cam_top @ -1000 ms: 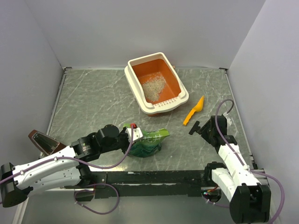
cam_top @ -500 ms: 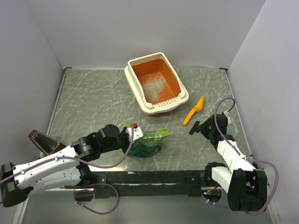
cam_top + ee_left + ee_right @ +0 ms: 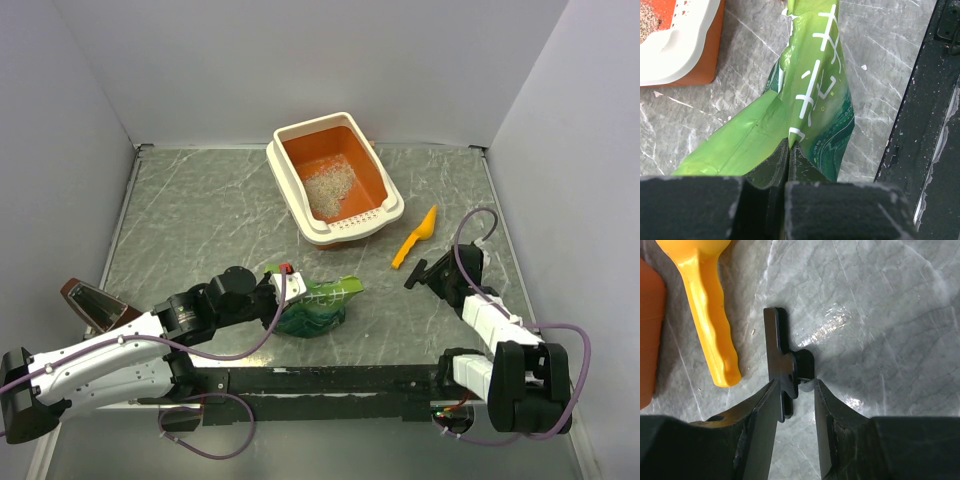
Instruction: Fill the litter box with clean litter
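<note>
The litter box (image 3: 300, 215), orange inside with a cream rim, stands at the back middle with a small pile of pale clean litter (image 3: 328, 188) in it. Its corner (image 3: 685, 55) and some litter (image 3: 649, 20) show in the left wrist view. A green crinkly bag (image 3: 322, 300) lies near the front; my left gripper (image 3: 278, 290) is shut on the bag's folded edge (image 3: 815, 90), jaws (image 3: 789, 146) pressed together. My right gripper (image 3: 430, 272) sits low at the right, its fingers closing on either side of a small black clip (image 3: 780, 350).
An orange-yellow scoop (image 3: 415, 238) lies between the litter box and the right gripper, its handle (image 3: 707, 315) just left of the clip. A brown object (image 3: 90, 302) lies at the table's left edge. Walls close in on three sides.
The right gripper's jaws have narrowed around the black clip and the right forearm has shifted slightly. The left arm and the bag have not moved.
</note>
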Robot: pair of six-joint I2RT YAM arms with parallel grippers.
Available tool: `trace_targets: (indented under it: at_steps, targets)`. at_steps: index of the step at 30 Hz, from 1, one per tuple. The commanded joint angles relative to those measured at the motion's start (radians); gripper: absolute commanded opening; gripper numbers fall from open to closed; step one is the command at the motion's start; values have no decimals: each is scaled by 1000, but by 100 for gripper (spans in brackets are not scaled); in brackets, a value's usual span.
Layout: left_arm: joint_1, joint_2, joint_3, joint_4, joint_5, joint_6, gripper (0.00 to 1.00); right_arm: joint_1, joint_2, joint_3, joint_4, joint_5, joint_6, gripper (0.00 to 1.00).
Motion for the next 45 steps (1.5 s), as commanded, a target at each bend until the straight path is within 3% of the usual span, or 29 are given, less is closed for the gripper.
trace_targets:
  at_steps: [1,10,11,13,18,25,31,35,41,45]
  targets:
    - [3,9,19,34,23,-21,1,-9,30,12,57,-6,1,40]
    - [1,8,20,31,9,-26,1,-8,83,49,46,2,6,28]
    - [3,5,19,31,9,-26,1,-8,92,53,48,2,6,22]
    - [1,2,17,32,4,-22,1,-8,105,63,49,2,6,0]
    - [-2,3,23,28,-32,-29,1,-5,71,73,14,63,-28,0]
    - [-6,55,123,-54,18,-33,29,4,-211,122,-196,132,-146,0]
    - [-39,100,279,-166,-2,-47,35,53,-341,276,-348,37,-318,0]
    - [-40,92,413,-190,-22,-78,41,213,-332,398,-392,-52,-367,0]
    - [-31,104,525,-146,-129,-229,51,461,-317,544,-300,-272,-482,0]
    - [84,98,491,-40,-19,-327,47,529,-251,746,-423,-412,-569,0]
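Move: The black clip lies just ahead of the right fingertips, about 2 cm forward, 2 cm left and 1 cm lower. The yellow scoop is some 9 cm beyond the clip and level with it sideways. From the left hand, the pinched litter bag's middle is about 8 cm below and 3 cm right, while the clip lies roughly 12 cm forward, 27 cm right and 17 cm down. Right pinches the clip, carries it up about 25 cm and left; left opens off the bag, rising some 17. ##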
